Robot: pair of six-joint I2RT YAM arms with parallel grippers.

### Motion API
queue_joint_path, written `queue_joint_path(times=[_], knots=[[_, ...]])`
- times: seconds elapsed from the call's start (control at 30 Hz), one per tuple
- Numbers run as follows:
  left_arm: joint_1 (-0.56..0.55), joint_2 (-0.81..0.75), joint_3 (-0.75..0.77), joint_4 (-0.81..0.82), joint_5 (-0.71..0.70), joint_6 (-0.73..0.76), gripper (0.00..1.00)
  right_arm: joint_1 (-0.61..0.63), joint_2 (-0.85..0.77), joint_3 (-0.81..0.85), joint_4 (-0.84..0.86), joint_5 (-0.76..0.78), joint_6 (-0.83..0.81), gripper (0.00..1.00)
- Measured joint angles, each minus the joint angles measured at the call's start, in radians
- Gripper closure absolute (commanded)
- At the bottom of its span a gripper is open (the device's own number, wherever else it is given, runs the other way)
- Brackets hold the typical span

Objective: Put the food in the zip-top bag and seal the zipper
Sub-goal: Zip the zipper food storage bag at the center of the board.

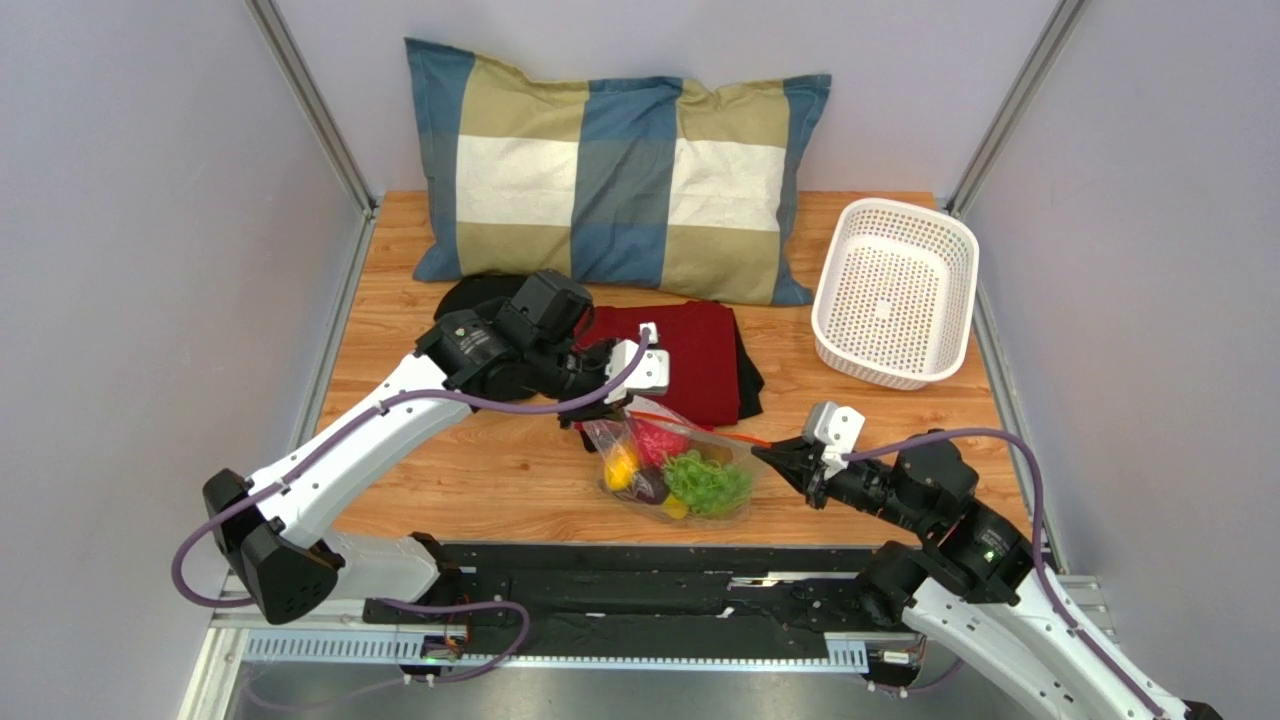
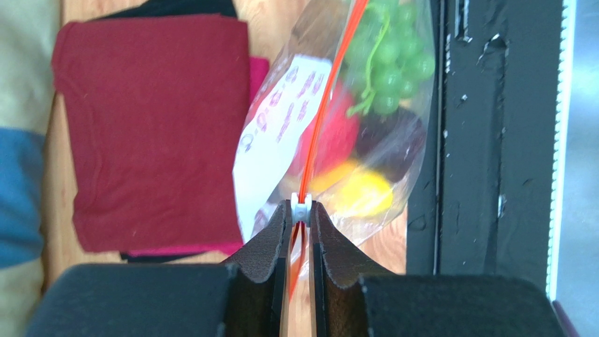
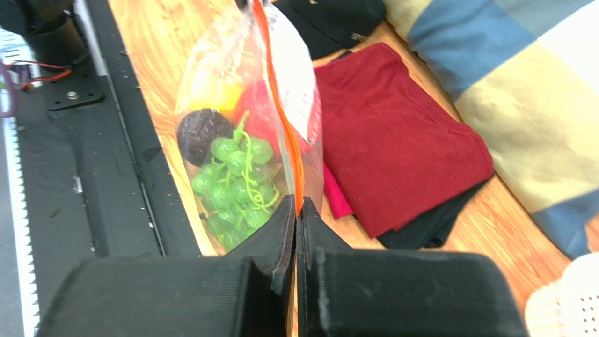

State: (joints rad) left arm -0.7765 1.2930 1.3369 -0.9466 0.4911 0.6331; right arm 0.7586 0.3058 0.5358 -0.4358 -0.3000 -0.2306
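The clear zip-top bag (image 1: 684,468) hangs stretched between my two grippers near the table's front edge. The food is inside it: green grapes (image 3: 235,175), a red fruit (image 2: 339,137), a yellow piece (image 2: 362,193) and a dark purple piece (image 3: 200,133). The orange-red zipper (image 2: 330,91) runs taut along the bag's mouth. My left gripper (image 2: 301,212) is shut on the zipper's white slider (image 2: 301,206) at the left end of the mouth. My right gripper (image 3: 296,205) is shut on the zipper edge of the bag at its right end.
A folded red cloth (image 1: 684,353) lies on a black cloth (image 1: 481,293) just behind the bag. A checked pillow (image 1: 616,165) lies at the back and a white perforated basket (image 1: 897,293) at the back right. A black rail (image 1: 646,578) borders the front edge.
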Motion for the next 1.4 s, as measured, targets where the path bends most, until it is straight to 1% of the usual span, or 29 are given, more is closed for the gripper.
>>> queue_joint_path(times=[0.37,0.57,0.73,0.83,0.9,0.97,1.03,1.17,1.3,1.4], knots=[[0.137,-0.069,-0.004,-0.115,-0.024,0.074,0.92,-0.001,-0.006,0.015,-0.044,0.08,-0.003,1.0],[0.15,-0.137,-0.033,-0.134,-0.031,0.072,0.92,-0.001,0.014,0.043,-0.062,0.1,-0.002,1.0],[0.151,-0.192,-0.079,-0.119,-0.032,0.046,0.95,-0.001,0.024,0.057,-0.07,0.108,-0.002,1.0],[0.151,-0.205,-0.08,-0.116,-0.03,0.02,0.96,-0.002,0.034,0.073,-0.09,0.108,-0.002,1.0],[0.151,-0.218,-0.081,-0.117,-0.03,0.008,0.98,-0.002,0.039,0.092,-0.108,0.107,-0.002,1.0],[0.151,-0.24,-0.082,-0.117,-0.027,-0.003,1.0,-0.002,0.039,0.106,-0.115,0.093,0.0,1.0],[0.152,-0.257,-0.082,-0.119,-0.019,-0.013,1.0,-0.003,0.046,0.12,-0.122,0.067,0.016,1.0],[0.157,-0.26,-0.082,-0.12,-0.017,-0.037,1.0,-0.007,0.1,0.127,-0.121,0.028,0.079,1.0],[0.158,-0.183,-0.082,-0.12,-0.031,-0.051,1.0,-0.016,0.259,0.129,-0.098,0.024,0.145,1.0],[0.165,-0.124,-0.082,-0.12,-0.033,-0.053,1.0,-0.058,0.363,0.145,-0.082,-0.016,0.164,1.0]])
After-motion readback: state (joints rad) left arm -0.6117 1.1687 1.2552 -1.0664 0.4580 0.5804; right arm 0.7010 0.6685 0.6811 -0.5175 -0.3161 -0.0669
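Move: The left fingers already grip the white zipper slider. The zipper's left end, where it is going, is about 6 cm farther left, level and at much the same height. The bagged food hangs below: the yellow fruit some 5 cm back and 1 cm left of this hand, the green grapes about 7 cm back and 12 cm right. The dark red cloth lies about 16 cm ahead and 4 cm right on the board. The right hand holds the zipper's other end; the left end lies about 23 cm to its left and 3 cm ahead. The left hand keeps its pinch on the slider and draws it along the orange zipper, about 7 cm to the left, most of it early on, with the wrist turning some 10 degrees counter-clockwise, while the right hand keeps the right-hand corner pinched against it, easing a centimetre or two to the right. With the slider near the far corner both hands rise slightly and then lower the bag, the left by about 3 cm and the right by more as it goes forward and left and tips its fingers down some 20 degrees, neither letting go. ##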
